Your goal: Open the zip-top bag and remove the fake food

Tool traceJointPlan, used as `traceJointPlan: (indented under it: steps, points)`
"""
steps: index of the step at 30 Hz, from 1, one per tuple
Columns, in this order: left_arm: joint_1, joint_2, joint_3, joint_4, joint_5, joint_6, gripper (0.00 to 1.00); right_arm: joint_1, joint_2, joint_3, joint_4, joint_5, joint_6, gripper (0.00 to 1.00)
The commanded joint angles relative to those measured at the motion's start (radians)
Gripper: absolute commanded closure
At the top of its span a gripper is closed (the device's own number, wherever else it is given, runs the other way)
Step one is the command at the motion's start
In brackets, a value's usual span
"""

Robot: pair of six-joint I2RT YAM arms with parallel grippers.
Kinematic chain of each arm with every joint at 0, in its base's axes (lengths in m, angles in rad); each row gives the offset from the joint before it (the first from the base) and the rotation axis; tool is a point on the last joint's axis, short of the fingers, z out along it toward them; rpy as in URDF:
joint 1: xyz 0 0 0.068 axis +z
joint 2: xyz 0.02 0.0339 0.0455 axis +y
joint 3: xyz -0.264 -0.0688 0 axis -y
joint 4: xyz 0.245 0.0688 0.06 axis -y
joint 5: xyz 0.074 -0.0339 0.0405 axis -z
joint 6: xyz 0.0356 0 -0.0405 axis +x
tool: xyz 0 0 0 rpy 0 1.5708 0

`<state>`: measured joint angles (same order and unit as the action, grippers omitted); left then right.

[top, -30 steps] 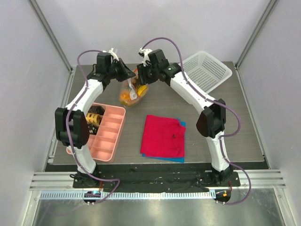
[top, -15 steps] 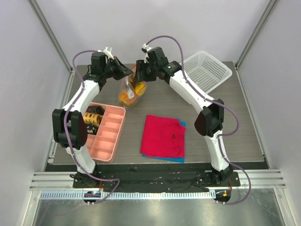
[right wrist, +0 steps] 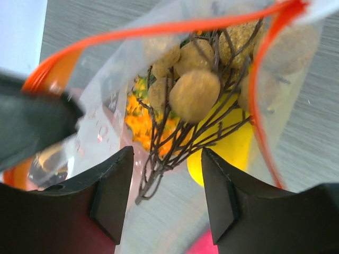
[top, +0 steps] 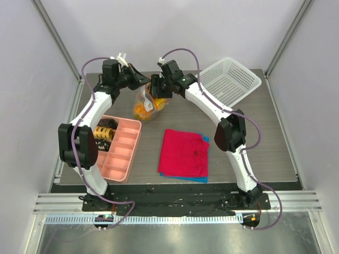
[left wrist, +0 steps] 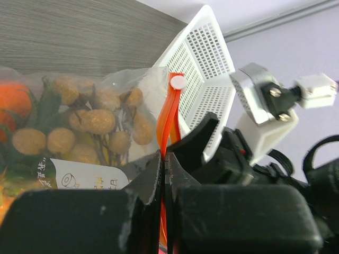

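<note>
The zip-top bag (top: 148, 103) hangs near the back of the table, clear and crinkly, its mouth pulled open. My left gripper (top: 143, 81) is shut on the bag's orange-red zip strip (left wrist: 168, 114); in the left wrist view the strip runs straight between the closed jaws (left wrist: 165, 161). My right gripper (top: 157, 91) reaches open into the mouth, the twig stems between its fingers (right wrist: 167, 182). Inside lies the fake food: a bunch of brown balls on twigs (right wrist: 194, 93), a yellow fruit (right wrist: 225, 151) and an orange piece (right wrist: 142, 123).
A white mesh basket (top: 231, 81) stands at the back right. A pink divided tray (top: 121, 148) with dark ringed pieces (top: 105, 132) sits front left. A red cloth (top: 184, 153) lies over a blue one in the middle.
My right gripper has shifted left into the bag's mouth and its jaws have spread wider. The left gripper pulled the strip slightly left, then held still.
</note>
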<state>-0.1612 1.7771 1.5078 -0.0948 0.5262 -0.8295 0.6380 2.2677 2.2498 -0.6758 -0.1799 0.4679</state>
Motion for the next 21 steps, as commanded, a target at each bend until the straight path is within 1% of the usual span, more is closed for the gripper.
traceJointPlan:
  steps: [1,4,7,9,10,11,12,13,16,21]
  points:
    - [0.003,-0.048,-0.001,0.069,0.032,-0.007,1.0,0.005,0.076,0.079,0.038,0.0,0.052,0.41]
    - [0.003,-0.047,-0.011,0.072,0.032,-0.011,1.0,0.005,0.098,0.106,0.044,0.025,0.066,0.43]
    - [0.002,-0.044,-0.015,0.072,0.026,-0.007,1.0,-0.003,0.111,0.132,0.048,0.036,0.074,0.51]
    - [0.003,-0.038,-0.018,0.064,0.017,0.009,1.0,-0.006,0.107,0.139,0.051,0.049,0.074,0.6]
    - [0.005,-0.035,-0.015,0.058,0.014,0.013,1.0,-0.011,0.104,0.14,0.051,0.048,0.069,0.68]
    - [0.006,-0.031,-0.015,0.053,0.012,0.016,1.0,-0.018,0.096,0.143,0.051,0.043,0.069,0.84]
    - [0.006,-0.03,-0.014,0.052,0.012,0.017,1.0,-0.021,0.087,0.145,0.051,0.043,0.066,0.93]
    - [0.005,-0.028,-0.014,0.047,0.012,0.02,1.0,-0.026,0.076,0.143,0.054,0.043,0.061,0.99]
    - [0.005,-0.028,-0.009,0.021,-0.003,0.041,1.0,-0.032,0.024,0.143,0.055,0.042,0.034,0.99]
    - [0.018,-0.03,-0.004,0.003,-0.032,0.049,1.0,-0.034,-0.075,0.129,0.053,-0.029,-0.017,0.99]
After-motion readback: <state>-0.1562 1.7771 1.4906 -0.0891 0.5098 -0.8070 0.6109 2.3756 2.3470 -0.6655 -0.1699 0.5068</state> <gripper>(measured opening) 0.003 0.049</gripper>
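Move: The right hand is open at the bag's mouth; the bunched stems of the brown-balled sprig lie about 3 cm ahead, 1 cm left and 5 cm below it. Deeper in the bag, the yellow food is some 3 cm right, 1 cm back and 10 cm down; the orange food is around 5 cm left, 4 cm back and 12 cm down. From the left hand, which already pinches the orange rim, the sprig is roughly 1 cm ahead, 3 cm right and 9 cm down. Down and forward into the bag's mouth goes the right hand, sinking about 4 cm while easing some 2 cm forward, then its fingers shut on the sprig's bunched stems. Still pinching them, it rises about 2 cm. The left hand keeps its closed grip on the orange rim, sagging barely a centimetre. ##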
